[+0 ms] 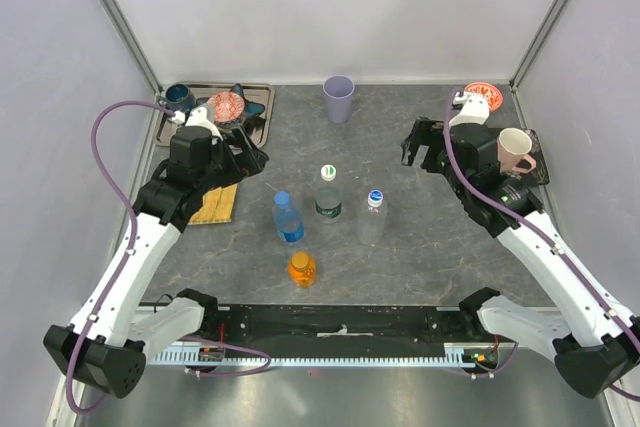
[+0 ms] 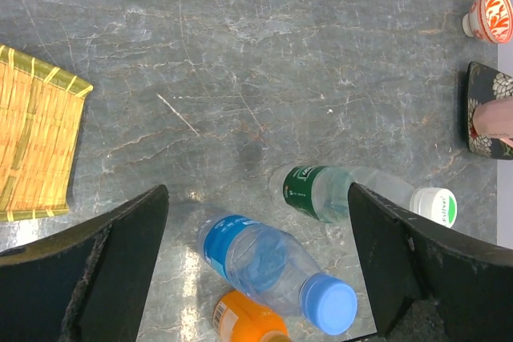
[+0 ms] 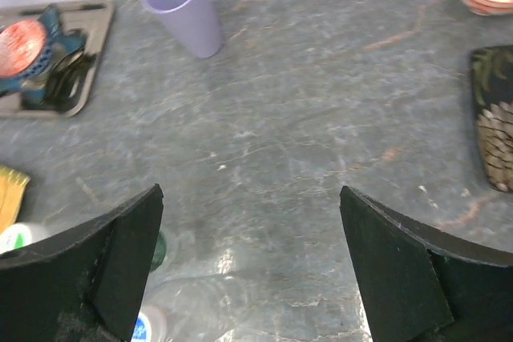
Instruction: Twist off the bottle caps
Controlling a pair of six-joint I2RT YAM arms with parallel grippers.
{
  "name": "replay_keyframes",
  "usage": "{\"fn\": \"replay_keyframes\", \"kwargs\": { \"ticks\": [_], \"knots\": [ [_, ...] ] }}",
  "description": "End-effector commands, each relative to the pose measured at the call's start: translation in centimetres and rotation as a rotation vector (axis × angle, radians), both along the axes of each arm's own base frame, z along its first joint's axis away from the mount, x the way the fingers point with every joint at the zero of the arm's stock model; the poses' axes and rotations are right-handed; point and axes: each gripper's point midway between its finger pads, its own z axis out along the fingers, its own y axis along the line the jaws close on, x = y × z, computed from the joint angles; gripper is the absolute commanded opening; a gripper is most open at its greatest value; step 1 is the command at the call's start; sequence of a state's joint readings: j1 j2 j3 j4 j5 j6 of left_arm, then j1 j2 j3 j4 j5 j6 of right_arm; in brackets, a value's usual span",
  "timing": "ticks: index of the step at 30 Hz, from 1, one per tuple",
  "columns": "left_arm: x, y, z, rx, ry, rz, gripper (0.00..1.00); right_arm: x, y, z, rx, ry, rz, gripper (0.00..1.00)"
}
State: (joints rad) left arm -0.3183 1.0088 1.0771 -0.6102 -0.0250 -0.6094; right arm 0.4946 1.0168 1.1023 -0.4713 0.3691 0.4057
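Note:
Several capped bottles stand mid-table: a blue-label bottle with a blue cap, a green-label bottle with a white cap, a plain clear bottle with a blue-and-white cap, and a short orange bottle. My left gripper hovers open to their back left. In the left wrist view, the blue-label bottle, its blue cap and the green-label bottle lie under the open left gripper. My right gripper is open at the back right, with the clear bottle at the lower left of the right wrist view.
A purple cup stands at the back centre. A metal tray with dishes sits back left, beside a bamboo mat. A pink mug on a dark tray and a red-patterned bowl are at the back right.

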Motion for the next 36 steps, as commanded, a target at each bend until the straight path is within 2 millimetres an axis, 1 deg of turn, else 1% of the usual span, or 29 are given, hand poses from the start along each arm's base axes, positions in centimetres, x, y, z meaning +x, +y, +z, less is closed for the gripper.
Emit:
{"fn": "replay_keyframes", "kwargs": {
  "ticks": [1, 2, 3, 4, 5, 8, 9, 11, 12, 13, 14, 16, 17, 21, 24, 25, 28, 29, 34, 35, 36],
  "knots": [
    [-0.3, 0.6, 1.4, 0.011, -0.073, 0.008, 0.99, -0.9, 4.8, 3.2, 0.044, -0.065, 0.254, 0.98],
    [-0.4, 0.8, 1.4, 0.026, -0.081, 0.006, 0.99, -1.3, 6.3, 2.8, 0.027, -0.042, 0.297, 0.98],
    [-0.5, 1.0, 1.5, 0.033, -0.088, 0.008, 0.99, -1.7, 6.7, 3.0, 0.007, -0.027, 0.316, 0.98],
    [-0.6, 1.3, 1.5, 0.045, -0.095, 0.015, 0.99, -2.1, 7.5, 2.7, -0.012, -0.010, 0.340, 0.98],
    [-0.6, 1.4, 1.5, 0.055, -0.097, 0.016, 0.99, -2.6, 8.8, 1.8, -0.048, 0.015, 0.357, 0.98],
    [-0.8, 1.8, 1.3, 0.072, -0.103, 0.020, 1.00, -3.9, 10.3, 0.2, -0.111, 0.053, 0.381, 0.98],
    [-0.8, 1.9, 1.2, 0.076, -0.103, 0.027, 1.00, -4.2, 10.4, -0.5, -0.120, 0.066, 0.383, 0.98],
    [-0.9, 2.1, 1.0, 0.077, -0.100, 0.036, 0.99, -4.6, 10.6, -1.3, -0.115, 0.080, 0.386, 0.98],
    [-0.9, 2.2, 0.8, 0.080, -0.096, 0.042, 0.99, -4.8, 10.7, -2.2, -0.117, 0.096, 0.389, 0.98],
    [-0.9, 2.2, 0.8, 0.078, -0.097, 0.044, 0.99, -4.9, 10.7, -2.5, -0.108, 0.103, 0.385, 0.98],
    [-0.9, 2.2, 0.6, 0.079, -0.091, 0.045, 0.99, -5.1, 10.7, -3.3, -0.112, 0.116, 0.386, 0.98],
    [-0.9, 2.2, 0.5, 0.080, -0.090, 0.046, 0.99, -5.3, 10.7, -3.7, -0.105, 0.121, 0.385, 0.98],
    [-0.8, 2.2, 0.4, 0.079, -0.086, 0.045, 0.99, -5.5, 10.8, -4.4, -0.102, 0.131, 0.385, 0.97],
    [-0.8, 2.0, 0.0, 0.076, -0.077, 0.041, 0.98, -6.0, 10.9, -5.9, -0.104, 0.158, 0.393, 0.92],
    [-0.8, 2.0, -0.2, 0.077, -0.073, 0.038, 0.97, -6.4, 11.1, -6.8, -0.097, 0.170, 0.401, 0.88],
    [-0.9, 2.0, -0.1, 0.075, -0.074, 0.038, 0.97, -6.5, 11.1, -6.8, -0.091, 0.167, 0.405, 0.87],
    [-0.9, 2.0, -0.3, 0.078, -0.073, 0.039, 0.97, -6.6, 11.2, -7.3, -0.093, 0.173, 0.408, 0.81],
    [-0.9, 2.0, -0.3, 0.078, -0.072, 0.039, 0.96, -6.6, 11.2, -7.4, -0.094, 0.173, 0.408, 0.76],
    [-0.9, 2.0, -0.2, 0.077, -0.075, 0.039, 0.96, -6.6, 11.2, -7.9, -0.096, 0.180, 0.410, 0.68],
    [-0.8, 2.1, -0.2, 0.076, -0.076, 0.041, 0.96, -6.6, 11.2, -8.1, -0.099, 0.182, 0.407, 0.64],
    [-0.9, 2.1, -0.2, 0.077, -0.075, 0.041, 0.96, -6.6, 11.2, -8.1, -0.099, 0.182, 0.409, 0.62]
  ]
}}
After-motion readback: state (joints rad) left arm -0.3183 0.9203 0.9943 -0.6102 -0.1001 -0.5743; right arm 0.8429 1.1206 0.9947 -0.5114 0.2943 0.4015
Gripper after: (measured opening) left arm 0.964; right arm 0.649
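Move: The blue-topped cap of the clear bottle lies about 11 cm to the left of the right hand, 7 cm back and 9 cm below. From that cap, the green-labelled bottle stands some 10 cm left and 6 cm farther out, the blue bottle about 19 cm left and level with it, and the orange bottle 16 cm left and 10 cm nearer the base. From the left hand the cap is roughly 25 cm right, 6 cm back and 5 cm below. The clear bottle's cap is what the right hand goes for: it sweeps about 11 cm left while drawing back and swinging some 25 degrees counter-clockwise, then sinks about 9 cm with the fingers tipping further down. Settling there, it narrows its wide-open fingers to about two thirds, one each side of the cap. The left hand eases a couple of centimetres left and back, open. ##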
